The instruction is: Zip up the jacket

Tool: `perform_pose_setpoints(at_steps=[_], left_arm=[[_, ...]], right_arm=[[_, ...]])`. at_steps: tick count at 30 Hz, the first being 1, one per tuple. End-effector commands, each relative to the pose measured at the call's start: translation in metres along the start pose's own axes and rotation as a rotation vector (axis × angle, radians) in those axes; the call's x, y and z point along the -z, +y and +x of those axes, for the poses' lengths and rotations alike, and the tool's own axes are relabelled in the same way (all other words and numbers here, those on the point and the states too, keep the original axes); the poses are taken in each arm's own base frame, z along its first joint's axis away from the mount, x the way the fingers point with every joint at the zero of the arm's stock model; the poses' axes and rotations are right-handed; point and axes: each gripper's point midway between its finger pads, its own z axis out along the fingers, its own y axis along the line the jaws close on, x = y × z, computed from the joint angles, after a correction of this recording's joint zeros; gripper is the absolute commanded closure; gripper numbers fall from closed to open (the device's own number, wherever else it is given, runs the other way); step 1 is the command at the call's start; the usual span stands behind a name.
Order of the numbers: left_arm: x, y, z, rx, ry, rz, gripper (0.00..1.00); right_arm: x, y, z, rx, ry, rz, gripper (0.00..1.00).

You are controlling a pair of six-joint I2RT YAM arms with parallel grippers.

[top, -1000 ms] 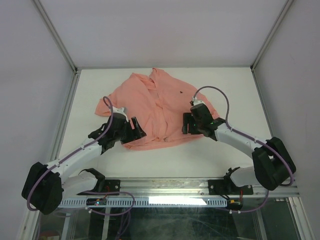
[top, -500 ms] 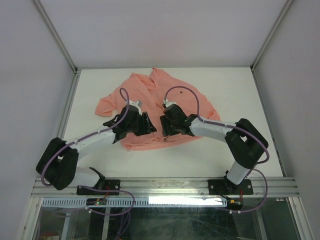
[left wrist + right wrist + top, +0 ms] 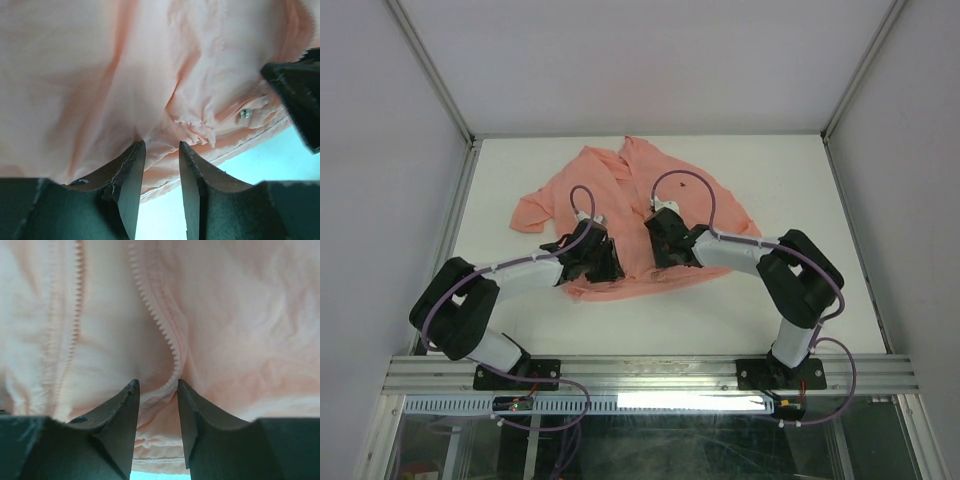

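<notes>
The salmon-pink jacket (image 3: 640, 205) lies wrinkled and open-fronted on the white table, collar away from the arms, with a tiny dark chest mark (image 3: 681, 183). My left gripper (image 3: 604, 262) rests on the lower left hem; its jaws stand open, pressed into the fabric (image 3: 100, 75) with a fold of hem between the tips (image 3: 161, 148). A small metal zipper piece (image 3: 244, 113) lies to its right. My right gripper (image 3: 663, 246) sits at the lower centre front, open (image 3: 158, 385), straddling the bottom end of one row of zipper teeth (image 3: 159, 325). The other row (image 3: 76, 315) runs on the left.
The white table (image 3: 790, 180) is walled by pale panels with metal frame posts (image 3: 445, 100). The jacket's hem lies close to the near table area (image 3: 250, 160). The right gripper's dark body (image 3: 300, 95) shows at the left wrist view's right edge. Purple cables loop over both arms.
Both arms have edged slightly inward over the jacket's lower front. The left gripper has since dropped toward the hem; the right gripper has also moved down.
</notes>
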Motion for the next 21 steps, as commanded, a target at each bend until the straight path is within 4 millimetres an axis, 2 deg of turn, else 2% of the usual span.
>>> perform_pose_setpoints(at_steps=[1, 6, 8, 12, 16, 21], left_arm=[[0.012, 0.031, 0.01, -0.044, -0.008, -0.131, 0.64], [0.028, 0.024, 0.008, -0.049, -0.037, -0.111, 0.62], [0.035, 0.013, 0.004, -0.05, -0.051, -0.067, 0.57], [0.058, -0.019, -0.018, -0.047, -0.124, 0.054, 0.45], [0.08, -0.049, -0.04, -0.047, -0.213, 0.172, 0.38], [0.09, -0.076, -0.05, -0.048, -0.241, 0.286, 0.31]], right_arm=[[0.009, -0.031, -0.005, -0.02, -0.018, 0.11, 0.63], [0.013, -0.031, -0.011, -0.02, -0.033, 0.082, 0.79], [0.017, -0.026, -0.015, -0.021, -0.041, 0.053, 0.86], [0.031, -0.009, -0.023, -0.02, -0.074, -0.058, 0.97], [0.054, 0.013, -0.031, 0.0, -0.121, -0.221, 0.99], [0.085, 0.042, -0.033, 0.043, -0.178, -0.441, 0.97]])
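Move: The right front's toothed zip edge runs right at the right fingertips, about 1 cm below the hand point. The small metal zip piece lies some 4 cm back and 4 cm left of that hand; the left front's lower zip corner is about 6 cm back and 9 cm left. From the left hand, low on the left front, the pinch spot is roughly 4 cm ahead and 13 cm right, and that corner some 2 cm back and 4 cm right. Low over the cloth, the right hand slides about 3 cm to the right while its fingers shut and pinch the toothed edge, then carries it up nearly 5 cm, drawing back and left again. The left hand skims some 3 cm left and 2 cm back along the left front, then rises about 7 cm clear of the jacket, its fingers spreading and tips tilting forward. ##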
